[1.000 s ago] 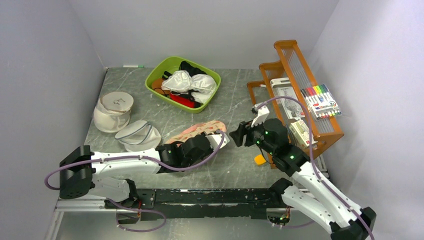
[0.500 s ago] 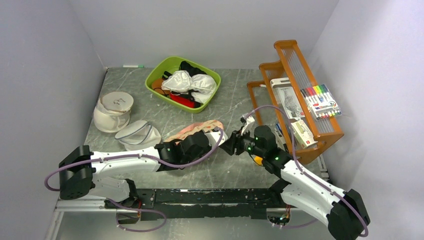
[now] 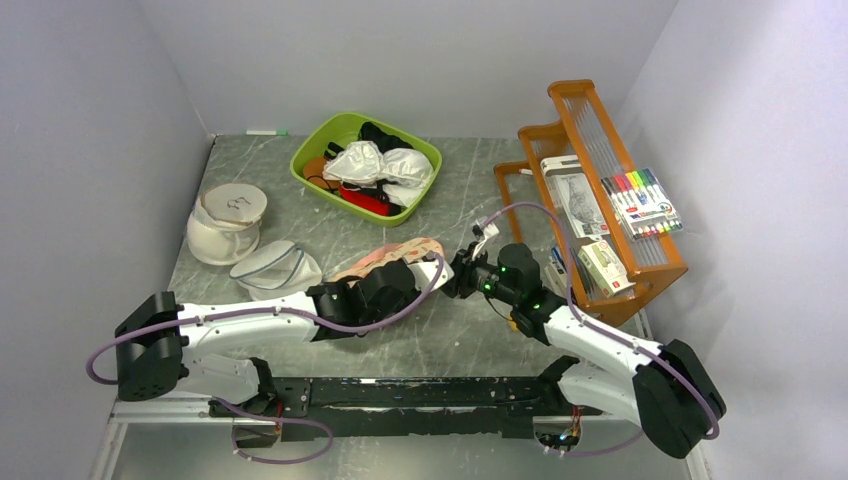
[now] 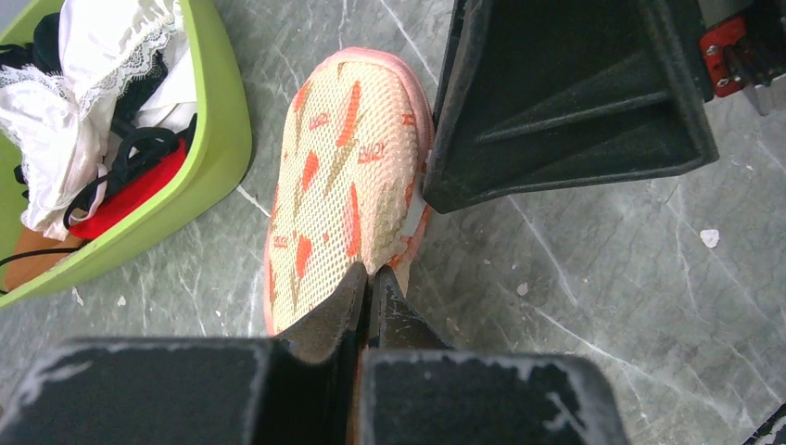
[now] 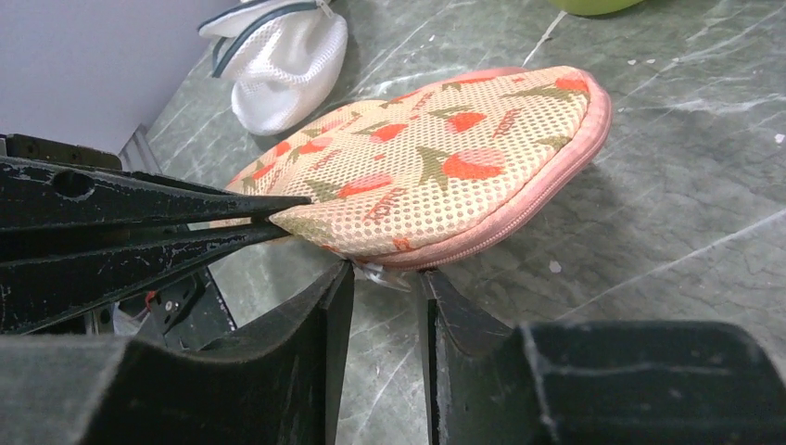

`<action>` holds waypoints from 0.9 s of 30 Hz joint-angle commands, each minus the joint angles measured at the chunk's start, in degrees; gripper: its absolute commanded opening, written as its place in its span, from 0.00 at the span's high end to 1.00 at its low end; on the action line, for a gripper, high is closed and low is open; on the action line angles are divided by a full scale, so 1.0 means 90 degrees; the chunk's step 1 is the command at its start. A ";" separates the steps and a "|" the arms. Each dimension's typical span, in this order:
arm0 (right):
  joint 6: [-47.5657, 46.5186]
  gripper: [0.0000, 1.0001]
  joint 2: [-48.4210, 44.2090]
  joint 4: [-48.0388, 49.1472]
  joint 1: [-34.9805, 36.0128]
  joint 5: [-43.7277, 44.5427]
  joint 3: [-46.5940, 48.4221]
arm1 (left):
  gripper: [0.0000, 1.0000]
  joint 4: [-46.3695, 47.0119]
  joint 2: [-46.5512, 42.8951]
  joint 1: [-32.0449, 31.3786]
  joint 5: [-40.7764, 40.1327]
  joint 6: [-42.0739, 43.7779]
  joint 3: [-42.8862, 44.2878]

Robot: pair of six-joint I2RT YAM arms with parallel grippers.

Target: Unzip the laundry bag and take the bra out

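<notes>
The laundry bag (image 3: 405, 254), pale pink mesh with orange-red print, is held up above the table; it also shows in the left wrist view (image 4: 348, 167) and the right wrist view (image 5: 436, 158). Its zip runs closed along the pink edge (image 5: 519, 218). My left gripper (image 4: 369, 278) is shut on the bag's near edge (image 3: 425, 272). My right gripper (image 5: 385, 269) is open, its fingertips either side of a small clear tab (image 5: 394, 273) at the bag's edge, right next to the left fingers (image 5: 185, 222). The black bra is hidden.
A green bin (image 3: 310, 160) with white bras and red items stands at the back. Two white mesh bags (image 3: 275, 268) (image 3: 228, 222) lie at the left. An orange wooden rack (image 3: 650, 270) with markers and boxes stands at the right.
My right gripper has moved left and down to the bag's right edge, beside the left gripper. The left gripper has kept its hold on the bag.
</notes>
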 commanded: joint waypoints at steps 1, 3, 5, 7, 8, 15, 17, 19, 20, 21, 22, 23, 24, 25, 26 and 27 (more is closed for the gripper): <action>0.0174 0.69 0.0227 0.0709 -0.0021 -0.0284 0.0063 | 0.93 -0.0006 -0.0172 0.0058 0.0135 -0.0059 0.0174; 0.0225 0.70 0.0288 0.0788 -0.0013 -0.0368 0.0006 | 0.93 0.0000 -0.0196 0.0068 0.0134 -0.0059 0.0172; 0.0248 0.74 0.0271 0.0832 -0.0021 -0.0376 -0.0058 | 0.93 0.0006 -0.0218 0.0082 0.0156 -0.0064 0.0170; 0.0261 0.79 0.0221 0.0871 -0.0023 -0.0311 -0.0120 | 0.93 0.0001 -0.0221 0.0100 0.0178 -0.0061 0.0174; 0.0242 0.80 0.0210 0.0867 -0.0022 -0.0278 -0.0134 | 0.93 -0.0007 -0.0222 0.0107 0.0195 -0.0067 0.0179; -0.0014 0.89 0.0262 0.0423 -0.0024 -0.0162 -0.0001 | 0.93 -0.0033 -0.0201 0.0151 0.0202 -0.0079 0.0195; -0.0071 0.92 0.0206 0.0331 -0.0028 -0.0084 -0.0027 | 0.93 -0.0034 -0.0224 0.0169 0.0198 -0.0074 0.0194; -0.0136 0.97 0.0127 0.0222 -0.0027 0.0029 -0.0043 | 0.93 -0.0035 -0.0231 0.0180 0.0206 -0.0077 0.0198; -0.0163 0.99 0.0111 0.0130 -0.0030 0.0140 -0.0029 | 0.93 -0.0025 -0.0231 0.0189 0.0207 -0.0079 0.0191; -0.0198 1.00 0.0099 0.0027 -0.0029 0.0273 0.0005 | 0.93 -0.0030 -0.0231 0.0199 0.0209 -0.0079 0.0195; -0.0216 1.00 0.0089 -0.0115 -0.0025 0.0418 0.0030 | 0.93 -0.0033 -0.0231 0.0200 0.0216 -0.0079 0.0194; -0.0229 1.00 0.0083 -0.0215 -0.0031 0.0569 0.0063 | 0.93 -0.0033 -0.0231 0.0209 0.0222 -0.0079 0.0201; -0.0246 1.00 0.0089 -0.0280 -0.0030 0.0711 0.0090 | 0.93 -0.0038 -0.0231 0.0217 0.0228 -0.0079 0.0202; -0.0266 1.00 0.0087 -0.0353 -0.0029 0.0849 0.0122 | 0.93 -0.0042 -0.0223 0.0220 0.0232 -0.0079 0.0210; -0.0288 1.00 0.0102 -0.0457 -0.0027 0.1009 0.0164 | 0.93 -0.0056 -0.0221 0.0228 0.0225 -0.0079 0.0213; -0.0308 1.00 0.0130 -0.0568 -0.0031 0.1186 0.0213 | 0.93 -0.0069 -0.0217 0.0225 0.0223 -0.0070 0.0217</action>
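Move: The right hand goes for the zipper pull on the laundry bag's near edge, just off its fingertips: about 1 cm ahead and 1 cm left, at its height. The bag's middle lies some 5 cm ahead and 8 cm left, slightly lower; the green basket is roughly 27 cm ahead, 20 cm left and 6 cm below. From the left hand, which already pinches the bag, the pull is about 1 cm ahead and 5 cm right, 1 cm lower. The right fingers shut from about a third open and pinch the zipper pull at the tips. Meanwhile the hand eases about 1 cm left towards the bag, then draws off to the right and down, roughly 1.5 cm each way, and a little forward. The left hand keeps its hold on the bag, nearly still. ##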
